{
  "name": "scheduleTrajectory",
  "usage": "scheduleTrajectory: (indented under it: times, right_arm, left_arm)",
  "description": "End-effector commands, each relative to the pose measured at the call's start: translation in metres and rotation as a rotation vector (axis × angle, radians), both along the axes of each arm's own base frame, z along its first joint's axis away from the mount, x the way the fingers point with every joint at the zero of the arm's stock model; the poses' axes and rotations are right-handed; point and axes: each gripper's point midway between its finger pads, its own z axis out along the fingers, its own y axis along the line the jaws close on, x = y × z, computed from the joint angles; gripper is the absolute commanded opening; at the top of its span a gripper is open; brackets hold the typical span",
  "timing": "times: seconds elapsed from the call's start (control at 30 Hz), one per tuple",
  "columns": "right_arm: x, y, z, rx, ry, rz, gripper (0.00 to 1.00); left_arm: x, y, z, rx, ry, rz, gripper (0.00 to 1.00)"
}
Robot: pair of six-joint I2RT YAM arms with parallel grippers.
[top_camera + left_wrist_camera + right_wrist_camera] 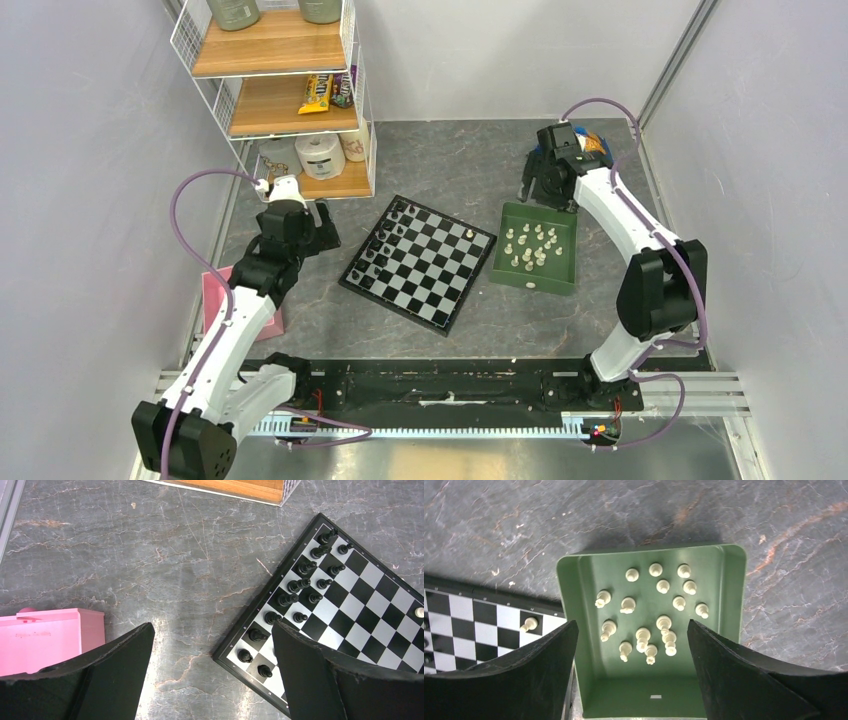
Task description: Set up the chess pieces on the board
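The board (428, 270) lies tilted in the middle of the table, with black pieces (383, 247) lined along its left side. One cream chess piece (469, 233) stands on its far right edge, also visible in the right wrist view (529, 624). Several more cream chess pieces (642, 635) stand or lie in a green tray (649, 690) to the right of the board. My right gripper (631, 624) hangs open above the tray, holding nothing. My left gripper (212, 626) is open and empty over bare table, just left of the board (372, 575).
A wire shelf unit (280, 100) with paper rolls and snack packs stands at the back left. A pink box (215, 300) lies by the left arm. A small orange packet (592, 143) sits behind the right gripper. Walls close in both sides.
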Motion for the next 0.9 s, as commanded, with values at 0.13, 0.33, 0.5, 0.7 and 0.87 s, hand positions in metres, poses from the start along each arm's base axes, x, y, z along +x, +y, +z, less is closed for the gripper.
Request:
scheduleTrajectory:
  times: [0.13,0.33,0.5,0.7,0.87]
  right_arm:
    - [-0.003,-0.020,-0.012,0.027,0.038,-0.110,0.70]
    - [-0.004,-0.022,-0.038,0.026,0.113,-0.105,0.54]
    - [0.004,-0.025,-0.054,0.025,0.144,-0.085,0.46]
    - [0.013,-0.024,-0.069,0.020,0.182,-0.056,0.41]
    - [0.017,-0.022,-0.076,0.017,0.195,-0.046,0.41]
  left_arm:
    - [0.001,0.003,0.008,0.019,-0.034,-0.004,0.95]
    - [0.003,0.002,0.006,0.022,-0.025,-0.011,0.95]
    - [0.002,0.003,0.005,0.026,-0.023,-0.011,0.95]
    - [0.001,0.005,0.006,0.036,-0.028,-0.005,0.95]
    - [0.001,0.006,0.007,0.038,-0.029,-0.005,0.95]
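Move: The right hand is empty over the green box; the cream pawn in the middle of the far rows there lies about 13 cm below it, some 2 cm to its right and about level with it fore and aft. The box's middle is about 4 cm back and straight below, the lone white piece on the board about 14 cm left and level, and the blue snack bag some 14 cm ahead and 9 cm right. From the left hand that pawn is roughly 43 cm right and 9 cm ahead. The right hand finishes its swing to the right with a last 2.5 cm or so, then sinks nearly straight down by about 9 cm over the far part of the green box, towards the cream pawns standing there. Meanwhile the wrist tips the fingers some 15 degrees nearer to pointing straight down, and the fingers narrow from almost fully open to less than half open, ending in the air just above the pawns with nothing between them. ##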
